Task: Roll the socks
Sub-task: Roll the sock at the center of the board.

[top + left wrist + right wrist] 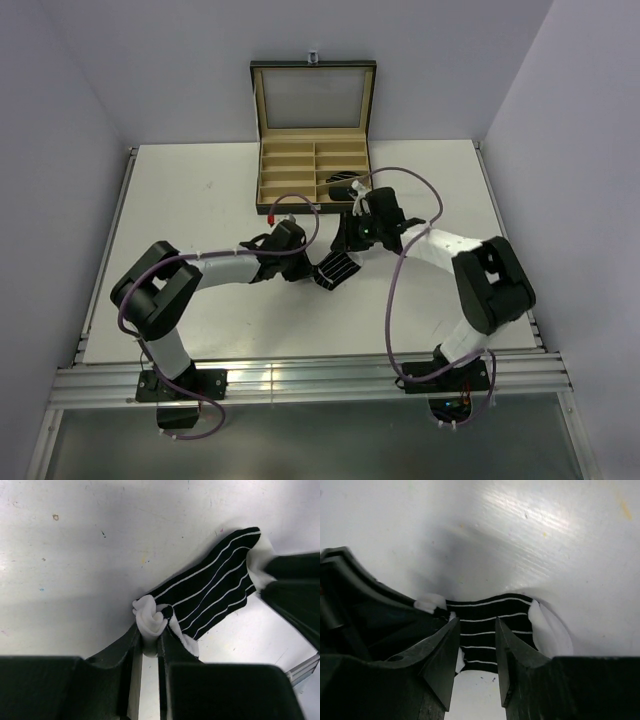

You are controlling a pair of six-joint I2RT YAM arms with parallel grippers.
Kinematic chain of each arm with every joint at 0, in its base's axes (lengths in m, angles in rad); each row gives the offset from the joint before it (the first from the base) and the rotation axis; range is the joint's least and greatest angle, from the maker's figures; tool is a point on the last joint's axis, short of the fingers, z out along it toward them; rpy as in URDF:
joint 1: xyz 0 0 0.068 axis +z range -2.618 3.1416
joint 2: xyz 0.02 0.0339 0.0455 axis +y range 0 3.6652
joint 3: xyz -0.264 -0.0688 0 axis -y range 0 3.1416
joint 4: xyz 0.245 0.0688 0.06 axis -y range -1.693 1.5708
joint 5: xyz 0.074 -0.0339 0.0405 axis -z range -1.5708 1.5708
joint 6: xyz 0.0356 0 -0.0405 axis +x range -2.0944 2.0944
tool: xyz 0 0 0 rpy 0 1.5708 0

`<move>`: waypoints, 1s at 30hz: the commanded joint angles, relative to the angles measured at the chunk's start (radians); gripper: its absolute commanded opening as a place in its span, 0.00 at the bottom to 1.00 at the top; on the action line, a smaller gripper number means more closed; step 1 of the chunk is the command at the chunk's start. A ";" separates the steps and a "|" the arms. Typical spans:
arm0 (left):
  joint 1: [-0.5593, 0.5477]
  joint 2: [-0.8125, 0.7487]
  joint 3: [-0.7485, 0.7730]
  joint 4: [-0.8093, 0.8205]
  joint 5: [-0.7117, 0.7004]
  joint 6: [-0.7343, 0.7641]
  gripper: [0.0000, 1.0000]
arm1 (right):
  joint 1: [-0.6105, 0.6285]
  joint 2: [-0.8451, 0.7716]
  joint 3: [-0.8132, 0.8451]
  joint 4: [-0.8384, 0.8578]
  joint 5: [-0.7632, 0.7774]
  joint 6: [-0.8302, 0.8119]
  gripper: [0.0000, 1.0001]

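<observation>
A black sock with thin white stripes (335, 268) lies on the white table between my two grippers. In the left wrist view my left gripper (151, 639) is shut on the sock's curled white end (152, 617), and the striped body (210, 597) stretches away to the right. My right gripper (476, 625) stands open, its two fingertips (451, 630) still above the striped sock (485, 612), which spans the gap between them. A white edge of the sock (547, 630) bulges to its right. From above, the right gripper (348, 246) sits just behind the sock and the left gripper (303, 262) at its left end.
A black box with tan lining (313, 150) stands open at the back of the table, and a small dark bundle (343, 186) sits in one of its right-hand compartments. The left gripper's dark body (365, 610) is close beside the right fingers. Purple cables loop over both arms.
</observation>
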 commanded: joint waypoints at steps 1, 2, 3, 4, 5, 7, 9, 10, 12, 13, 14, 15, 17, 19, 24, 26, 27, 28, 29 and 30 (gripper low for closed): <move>-0.011 0.019 0.039 -0.086 -0.036 0.031 0.06 | 0.047 -0.124 -0.016 -0.007 0.107 -0.089 0.42; -0.011 0.020 0.046 -0.089 -0.038 0.031 0.06 | 0.062 -0.137 -0.024 -0.025 0.130 -0.092 0.42; -0.012 0.022 0.051 -0.093 -0.042 0.031 0.06 | 0.094 -0.158 -0.032 -0.034 0.164 -0.091 0.42; -0.012 0.023 0.056 -0.104 -0.048 0.032 0.06 | 0.111 -0.164 -0.044 -0.040 0.178 -0.074 0.42; -0.014 0.023 0.060 -0.107 -0.050 0.034 0.06 | 0.127 -0.173 -0.055 -0.034 0.181 -0.062 0.42; -0.015 0.023 0.063 -0.112 -0.055 0.034 0.06 | 0.162 -0.187 -0.096 -0.008 0.172 0.002 0.42; -0.015 0.025 0.065 -0.113 -0.053 0.034 0.06 | 0.176 -0.190 -0.134 0.037 0.158 0.062 0.42; -0.014 0.025 0.065 -0.113 -0.053 0.034 0.06 | 0.180 -0.189 -0.142 0.042 0.167 0.075 0.42; -0.017 0.026 0.066 -0.115 -0.055 0.034 0.06 | 0.191 -0.187 -0.158 0.061 0.172 0.093 0.42; -0.017 0.026 0.068 -0.115 -0.058 0.034 0.06 | 0.200 -0.183 -0.164 0.064 0.169 0.105 0.42; -0.017 0.026 0.069 -0.115 -0.058 0.034 0.06 | 0.205 -0.177 -0.164 0.061 0.155 0.110 0.42; -0.017 0.026 0.069 -0.115 -0.058 0.034 0.06 | 0.209 -0.172 -0.162 0.058 0.152 0.113 0.42; -0.018 0.029 0.074 -0.117 -0.058 0.034 0.06 | 0.222 -0.157 -0.159 0.047 0.160 0.121 0.42; -0.018 0.029 0.075 -0.117 -0.058 0.032 0.07 | 0.223 -0.144 -0.161 0.045 0.155 0.127 0.42; -0.018 0.028 0.075 -0.117 -0.061 0.026 0.07 | 0.223 -0.095 -0.168 0.052 0.156 0.150 0.40; -0.020 0.026 0.077 -0.118 -0.067 0.026 0.08 | 0.223 -0.077 -0.170 0.048 0.169 0.155 0.34; -0.018 0.025 0.077 -0.118 -0.070 0.028 0.08 | 0.222 -0.072 -0.171 0.051 0.170 0.156 0.31; -0.018 0.020 0.076 -0.118 -0.073 0.025 0.09 | 0.219 -0.069 -0.177 0.052 0.166 0.165 0.27; -0.020 0.019 0.074 -0.118 -0.076 0.023 0.10 | 0.217 -0.068 -0.184 0.058 0.161 0.170 0.17; -0.020 0.017 0.072 -0.118 -0.078 0.022 0.12 | 0.207 -0.066 -0.194 0.059 0.158 0.179 0.12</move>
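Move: The striped sock lies flat on the board, its middle roughly 5 cm back, 1 cm left and 4 cm below the right hand. The left fingertips, still pinching its white left end, sit some 7 cm back and 7 cm left of the right hand. The dark rolled sock in the box is about 14 cm ahead of the right hand. From the left hand the striped sock's middle is about 6 cm right and 1 cm ahead. Right hand arches up, about 8 cm back and down, then pinches the sock's near-left corner by the left fingers. ##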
